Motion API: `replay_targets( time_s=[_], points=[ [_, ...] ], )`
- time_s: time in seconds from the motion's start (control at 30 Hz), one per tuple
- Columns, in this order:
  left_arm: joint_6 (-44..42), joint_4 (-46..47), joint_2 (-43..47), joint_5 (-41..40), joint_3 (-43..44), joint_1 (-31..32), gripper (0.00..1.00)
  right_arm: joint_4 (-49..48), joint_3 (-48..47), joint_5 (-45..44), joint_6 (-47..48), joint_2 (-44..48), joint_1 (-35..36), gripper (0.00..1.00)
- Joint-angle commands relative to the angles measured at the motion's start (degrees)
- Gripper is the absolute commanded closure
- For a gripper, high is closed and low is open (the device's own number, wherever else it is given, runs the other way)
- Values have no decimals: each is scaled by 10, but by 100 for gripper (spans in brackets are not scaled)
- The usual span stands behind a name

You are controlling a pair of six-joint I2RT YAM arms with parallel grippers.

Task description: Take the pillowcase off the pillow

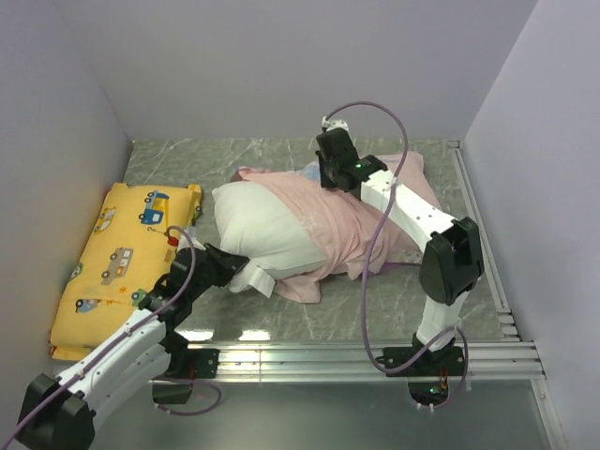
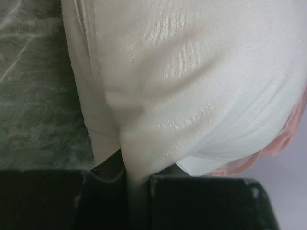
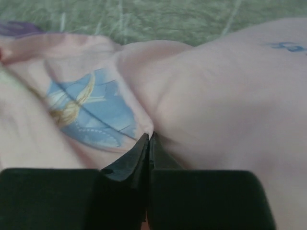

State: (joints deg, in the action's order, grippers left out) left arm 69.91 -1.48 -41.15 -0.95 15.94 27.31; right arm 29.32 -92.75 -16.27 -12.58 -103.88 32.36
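The white pillow [image 1: 267, 234] lies mid-table with its left half bare. The pink pillowcase [image 1: 352, 220] is bunched over its right half, pale inner side out, with a blue and blonde print patch [image 3: 91, 110] showing. My left gripper [image 1: 242, 272] is shut on the pillow's near left corner, and white fabric [image 2: 182, 86] is drawn down between its fingers [image 2: 136, 175]. My right gripper [image 1: 328, 180] is over the pillowcase's far side. Its fingers [image 3: 149, 138] are pressed together on a small pinched fold of the pink fabric.
A yellow cushion [image 1: 122, 248] printed with vehicles lies along the left wall. Metal rails [image 1: 375, 356] run along the near edge and the right side [image 1: 480, 234]. Grey walls close in the back and both sides.
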Motion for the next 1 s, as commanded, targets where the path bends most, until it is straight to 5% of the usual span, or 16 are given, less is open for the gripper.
replay_targets(
  time_s=[0.0, 0.2, 0.5, 0.6, 0.63, 0.73, 0.97],
  points=[
    [8, -81, 30, -23, -11, 3, 100, 68, -43, -111, -61, 17, -85, 100],
    [17, -138, 106, -40, -11, 3, 100, 21, 56, -51, -126, 94, -245, 100],
    [15, -103, 85, -30, -15, 3, 100, -10, 108, 26, -121, 129, -209, 99],
    [0, -107, 74, -41, 10, 3, 100, 12, 98, 7, -101, 143, -153, 69],
    [-10, -108, 71, -50, 18, 3, 100, 20, 99, -4, -96, 162, -140, 51],
    [-29, -121, 61, -61, 48, 4, 100, 27, 122, -32, -91, 231, -94, 31],
    [-51, -136, 63, -75, 80, 5, 100, -6, 289, 5, -130, 456, -27, 24]
  ],
)
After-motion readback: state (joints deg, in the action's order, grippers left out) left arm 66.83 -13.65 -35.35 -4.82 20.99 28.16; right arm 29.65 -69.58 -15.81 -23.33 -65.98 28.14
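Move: The right hand already pinches the pillowcase's far edge; the case's loose right end, towards which it pulls, lies about 22 cm to its right, level with it fore and aft and some 11 cm lower. The bare part of the pillow is about 12 cm back, 14 cm left and 9 cm below. The left hand already grips the pillow's near corner; from it the bare pillow is about 8 cm ahead and 6 cm right, roughly level in height. The right hand drags the pinched pillowcase some 20 cm right, opens, then lifts back-left; the left keeps the pillow's corner. ##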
